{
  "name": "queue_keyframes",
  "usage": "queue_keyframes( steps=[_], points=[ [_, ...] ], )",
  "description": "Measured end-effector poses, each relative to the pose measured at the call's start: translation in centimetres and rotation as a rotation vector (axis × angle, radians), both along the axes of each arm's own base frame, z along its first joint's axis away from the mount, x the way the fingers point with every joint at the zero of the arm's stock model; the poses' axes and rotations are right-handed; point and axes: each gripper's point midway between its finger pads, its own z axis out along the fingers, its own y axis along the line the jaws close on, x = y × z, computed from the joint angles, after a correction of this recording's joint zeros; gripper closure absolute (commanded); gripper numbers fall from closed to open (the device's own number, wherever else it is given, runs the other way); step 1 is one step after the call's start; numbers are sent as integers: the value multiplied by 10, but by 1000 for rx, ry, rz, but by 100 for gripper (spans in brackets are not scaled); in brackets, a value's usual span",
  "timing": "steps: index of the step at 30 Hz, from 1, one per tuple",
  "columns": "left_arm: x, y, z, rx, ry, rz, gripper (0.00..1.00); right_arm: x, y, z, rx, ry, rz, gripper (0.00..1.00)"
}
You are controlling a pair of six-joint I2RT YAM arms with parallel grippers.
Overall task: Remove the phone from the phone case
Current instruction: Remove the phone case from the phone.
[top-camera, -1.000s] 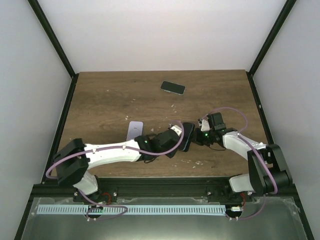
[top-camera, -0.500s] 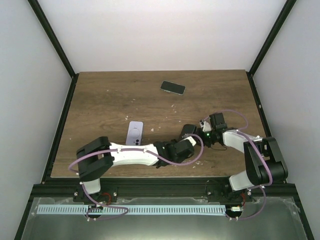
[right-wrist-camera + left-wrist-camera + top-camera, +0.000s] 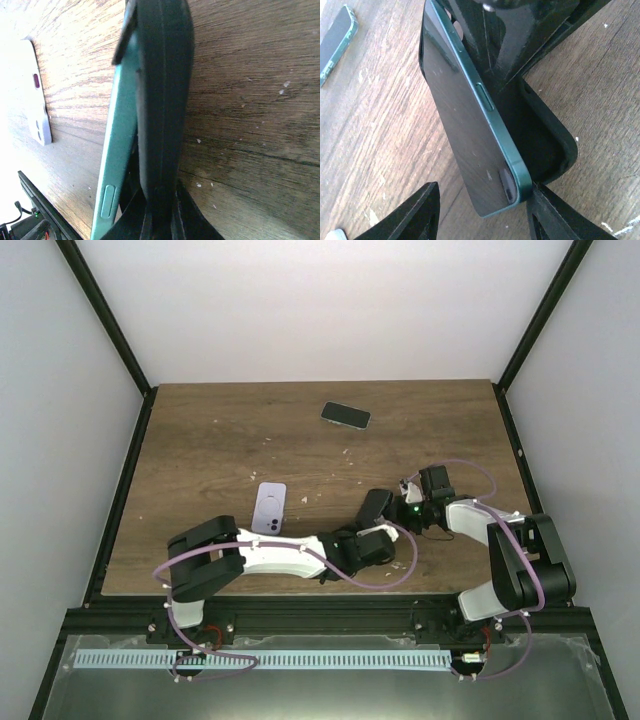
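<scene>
A teal-edged phone with a dark screen stands on edge on the wooden table, its lower end levered out of the black phone case. My right gripper is shut on the case's rim, holding it upright. From the near side, my left gripper straddles the phone's free corner. Its right finger touches that corner, while its left finger stands apart from the screen. In the right wrist view the phone sits left of the case.
A lavender case lies flat left of the arms' meeting point, seen also in the right wrist view as a lavender case. Another phone rests at the back of the table. Black frame posts border the table.
My left arm has swung nearer the front edge and its gripper has shifted right, below the phone. Its jaws have narrowed a little. The right gripper has hardly moved.
</scene>
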Motion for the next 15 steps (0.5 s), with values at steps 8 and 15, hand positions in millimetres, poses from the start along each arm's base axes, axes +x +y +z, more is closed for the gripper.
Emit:
queue_keyframes(
  steps=[8,15],
  points=[
    [8,-8,-6,59,-79,-57,69,0,0,0,3,0,1,99],
    [16,-7,0,88,-161,-62,100,-1,0,-1,2,10,-4,99]
  ],
)
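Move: The phone stands on its long edge with its near end already out of the case and between the left hand's open fingers. Its middle is about 6 cm ahead of that hand, 1 cm right and 2 cm lower; the phone case leans just beyond its right side, 6 cm ahead and 4 cm right. The lilac phone lies some 26 cm left and 4 cm ahead, on the table. The right hand grips the case, with the phone's middle about 4 cm to its left, level fore and aft. Easing forward along the phone by about 1.5 cm and slightly right, the left hand tips its fingertips up some 10 degrees and shuts its half-open fingers, pinching the thickness of the phone's freed near end between the pads. The right hand stays in place, still clamping the phone case. ##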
